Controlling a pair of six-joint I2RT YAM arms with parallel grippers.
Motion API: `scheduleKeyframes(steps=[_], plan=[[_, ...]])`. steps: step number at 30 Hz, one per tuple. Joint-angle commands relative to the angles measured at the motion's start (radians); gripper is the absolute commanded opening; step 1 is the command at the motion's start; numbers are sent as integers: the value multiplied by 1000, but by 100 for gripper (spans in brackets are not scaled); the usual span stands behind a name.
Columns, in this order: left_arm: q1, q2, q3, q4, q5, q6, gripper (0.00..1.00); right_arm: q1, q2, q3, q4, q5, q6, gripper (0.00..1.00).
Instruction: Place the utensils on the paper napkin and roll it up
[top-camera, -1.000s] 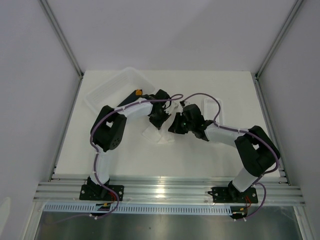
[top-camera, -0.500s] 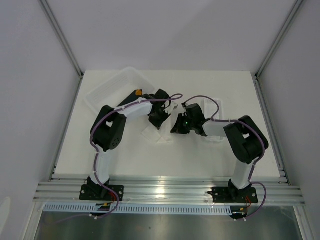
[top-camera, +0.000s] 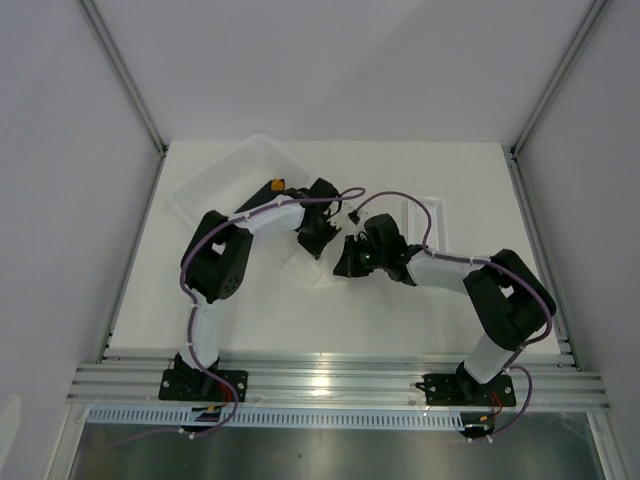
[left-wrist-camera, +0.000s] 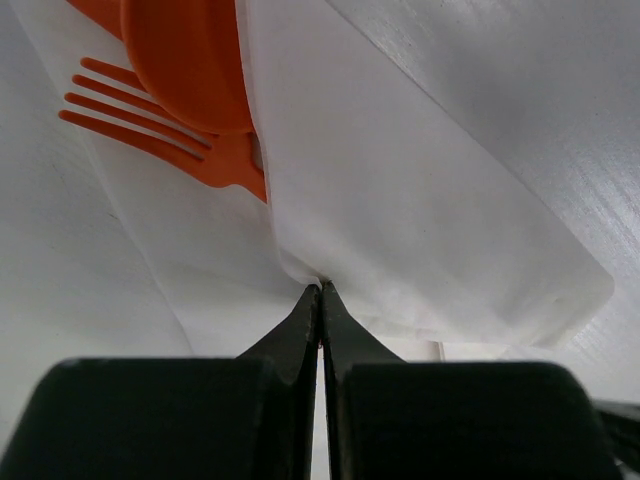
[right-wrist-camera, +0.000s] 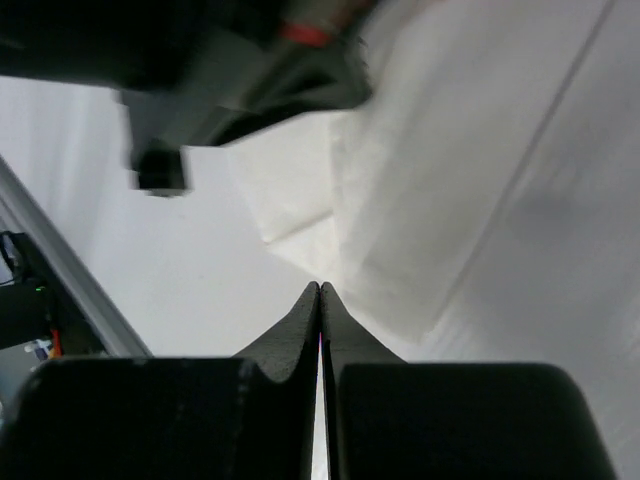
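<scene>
The paper napkin lies folded over the orange utensils. The fork and the spoon stick out from under its fold. My left gripper is shut, pinching the fold's near edge. My right gripper is shut too, its tips on the edge of the paper napkin from the other side. In the top view the left gripper and right gripper meet at mid-table over the napkin, which they partly hide.
A large translucent bin stands at the back left, beside the left arm. A narrow ribbed white tray lies behind the right arm. The left arm's wrist fills the top of the right wrist view.
The right arm has moved its gripper slightly nearer, onto the napkin's edge, and its jaws have closed the last bit. The left gripper has stayed put, shut.
</scene>
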Motion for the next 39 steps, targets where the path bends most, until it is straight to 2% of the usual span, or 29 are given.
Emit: scheduleKeyframes(steps=[1, 13, 23, 33, 39], plan=[[9, 6, 27, -11, 9, 5, 1, -6, 54, -39, -7, 12, -4, 2], [11, 11, 30, -8, 8, 7, 1, -40, 116, -45, -67, 12, 12, 1], [9, 9, 30, 1, 6, 13, 1, -19, -42, 30, -101, -17, 1, 2], [9, -7, 33, -2, 8, 14, 1, -55, 137, 11, -55, -32, 32, 0], [11, 12, 47, -8, -1, 13, 1, -80, 101, -30, -19, -75, 43, 1]])
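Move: The folded napkin's near right-hand corner lies about 2 cm to the right of the right hand, level with it front to back, and some 6 cm below. The left fingertips hold the fold about 4 cm ahead and 4 cm to the left of the right hand; the orange utensil heads poke out about 10 cm ahead of the right hand and 1 cm to its left. From the left hand, the corner is roughly 4 cm back and 6 cm to the right. The shut right fingertips come down onto the near right-hand corner of the fold: first about 5 cm down, slipping some 2 cm back and right, then after a short stay they lift about 4 cm, ease forward and sink again, tipping some 10 degrees, to end on the corner. The left fingertips stay put, still shut on the fold beside the utensils. ##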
